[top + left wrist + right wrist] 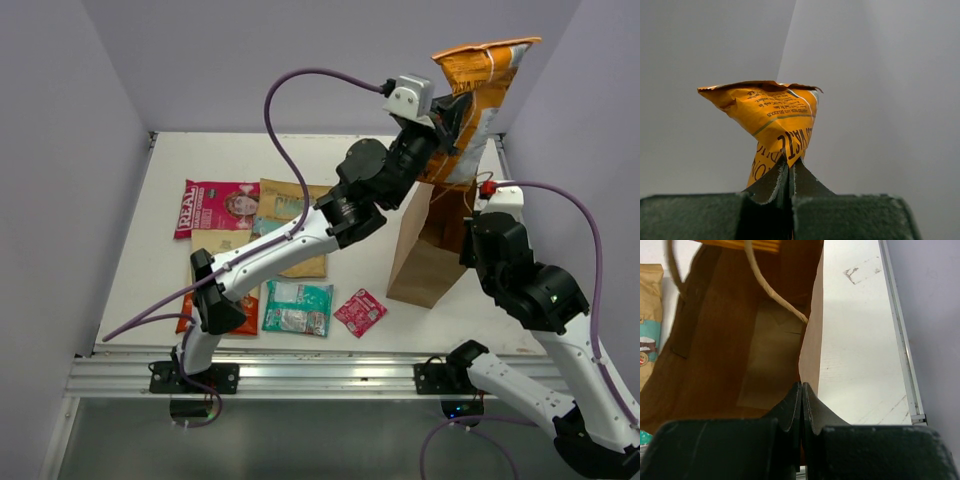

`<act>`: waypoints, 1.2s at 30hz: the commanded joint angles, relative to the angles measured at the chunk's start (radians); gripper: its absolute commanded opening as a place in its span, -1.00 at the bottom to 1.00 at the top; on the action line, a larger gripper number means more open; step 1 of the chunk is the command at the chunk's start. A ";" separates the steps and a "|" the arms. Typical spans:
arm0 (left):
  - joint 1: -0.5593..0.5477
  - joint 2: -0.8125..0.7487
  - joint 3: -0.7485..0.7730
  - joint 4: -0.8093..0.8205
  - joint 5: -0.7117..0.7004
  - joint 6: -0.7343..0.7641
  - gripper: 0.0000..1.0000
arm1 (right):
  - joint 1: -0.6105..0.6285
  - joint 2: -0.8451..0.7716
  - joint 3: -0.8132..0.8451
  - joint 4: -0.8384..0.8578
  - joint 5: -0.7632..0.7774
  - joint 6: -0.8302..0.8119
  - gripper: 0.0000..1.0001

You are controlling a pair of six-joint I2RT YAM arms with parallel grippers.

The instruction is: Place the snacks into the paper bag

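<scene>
My left gripper [455,120] is shut on the orange packet [482,85] and holds it upright in the air above the open mouth of the brown paper bag [425,262]. In the left wrist view the packet [775,117] rises twisted from the closed fingertips of the left gripper [790,161]. My right gripper [473,212] is shut on the bag's right rim. The right wrist view looks down into the empty bag [740,350] past the right gripper [801,386]; a twisted handle [772,292] hangs across the opening.
On the table to the left lie the "REAL" packet [215,208], the tan packet with teal band [285,205], the teal-green packet [298,307], the small pink-red sachet [360,311] and the red-orange packet [248,312], partly under the left arm. The walls stand close on both sides.
</scene>
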 commanded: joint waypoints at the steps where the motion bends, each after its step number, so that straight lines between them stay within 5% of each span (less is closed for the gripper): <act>1: -0.011 -0.020 0.052 0.117 0.036 0.013 -1.00 | -0.002 0.004 -0.013 -0.013 -0.036 -0.005 -1.00; 21: -0.008 -0.008 0.095 0.265 0.013 0.171 -1.00 | -0.002 0.008 -0.002 -0.015 -0.052 -0.017 -1.00; 36: -0.011 -0.011 0.014 0.253 0.078 0.080 -1.00 | 0.000 0.001 -0.009 -0.016 -0.056 -0.014 -1.00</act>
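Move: The left hand pinches the orange snack bag, whose middle is some 3 cm ahead and 4 cm right of the fingers, about level. The paper bag's mouth lies about 1 cm ahead of the left hand, 5 cm right and 26 cm below; the small pink packet is some 14 cm back, 13 cm left, on the table about 56 cm below. From the right hand, at the near right rim, the mouth is roughly 10 cm ahead and 5 cm left, level. Still pinching the orange snack bag, the left hand lifts it away from the paper bag's mouth by about 5 cm, drifting left and then slightly back towards its base. The wrist tips the fingertips up some 10 degrees as it climbs, easing off near the top. The right hand stays put, keeping its pinch on the rim. ##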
